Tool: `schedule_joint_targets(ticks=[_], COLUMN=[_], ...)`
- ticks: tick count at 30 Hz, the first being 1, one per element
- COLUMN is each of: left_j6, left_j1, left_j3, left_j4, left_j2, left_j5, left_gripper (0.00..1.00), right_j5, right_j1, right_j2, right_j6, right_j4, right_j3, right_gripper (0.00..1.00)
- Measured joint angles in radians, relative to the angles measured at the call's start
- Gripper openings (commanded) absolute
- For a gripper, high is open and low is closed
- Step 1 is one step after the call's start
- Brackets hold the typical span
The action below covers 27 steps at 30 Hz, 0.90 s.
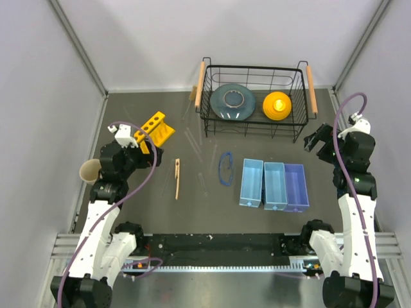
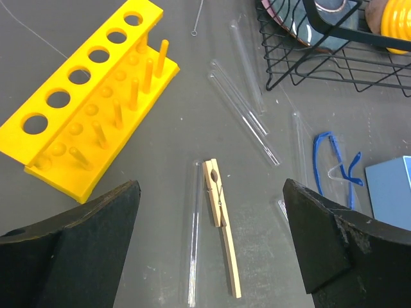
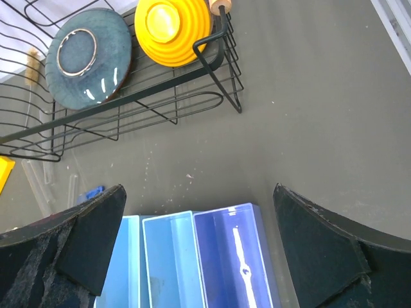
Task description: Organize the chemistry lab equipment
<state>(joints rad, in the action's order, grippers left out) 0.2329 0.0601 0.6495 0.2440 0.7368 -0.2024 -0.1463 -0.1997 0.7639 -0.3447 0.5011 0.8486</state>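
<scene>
The yellow six-hole rack lies at the back left of the dark table. A tan wooden test-tube clamp lies lengthwise near the middle. One clear glass tube rests just left of it, and other tubes lie scattered further back. Blue-rimmed safety glasses lie to the right of the clamp. My left gripper hovers open above the clamp, beside the rack. My right gripper hangs open above the bins at the right.
Three blue bins stand side by side right of centre. A black wire basket at the back holds a blue-grey plate and a yellow bowl. A tan roll sits at the left edge.
</scene>
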Motion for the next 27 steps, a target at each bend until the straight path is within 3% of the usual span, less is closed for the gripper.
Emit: schedule_joint_targets(ticks=[8,15,20,27], left_j6=[0.000,0.008,0.018,0.044], left_j1=[0.000,0.000,0.000,0.000], left_j3=[0.011,0.065,0.210,0.561], left_j4=[0.004,0.024,0.072,0.144], left_j2=[0.032,0.119,0.270,0.573], left_j5=[-0.046,-0.067,-0.080,-0.127], left_gripper=[0.99,0.99,0.99,0.99], right_j5=[-0.113,-0.480,-0.646,-0.716], right_j1=[0.000,0.008,0.028,0.029], right_j2=[-0.006,-0.018,-0.016,0.043], right_j6=[0.044,0.224,0.337,0.433], right_j4=[-0.001,-0.006,-0.006,-0.007], right_j3=[0.000,0.000,0.000,-0.005], right_gripper=[0.99,0.99,0.99,0.99])
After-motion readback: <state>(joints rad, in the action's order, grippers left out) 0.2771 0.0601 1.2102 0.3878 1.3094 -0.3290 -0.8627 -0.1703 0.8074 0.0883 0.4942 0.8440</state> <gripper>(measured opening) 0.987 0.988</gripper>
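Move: Beyond the yellow test-tube rack, the wire brush lies about 23 cm ahead of the left hand, 13 cm to its right and 20 cm lower; the rack stands 8 cm ahead and 4 cm left, the wooden clamp 5 cm back and 9 cm right. From the right hand the blue goggles lie level with it, some 33 cm left and 23 cm below, past the violet bin (7 cm left, 8 cm back) and middle bin (15 cm left, 8 cm back). Swinging some 10 cm left, the empty right hand turns nearly 50 degrees counter-clockwise, easing back and a little up over the bins towards the goggles, then starts to sink and edge forward. The left hand first dips slightly, then speeds forward about 10 cm, past the yellow rack towards the brush, climbing some 5 cm and tipping down 10 degrees. Both grippers stay wide open. ##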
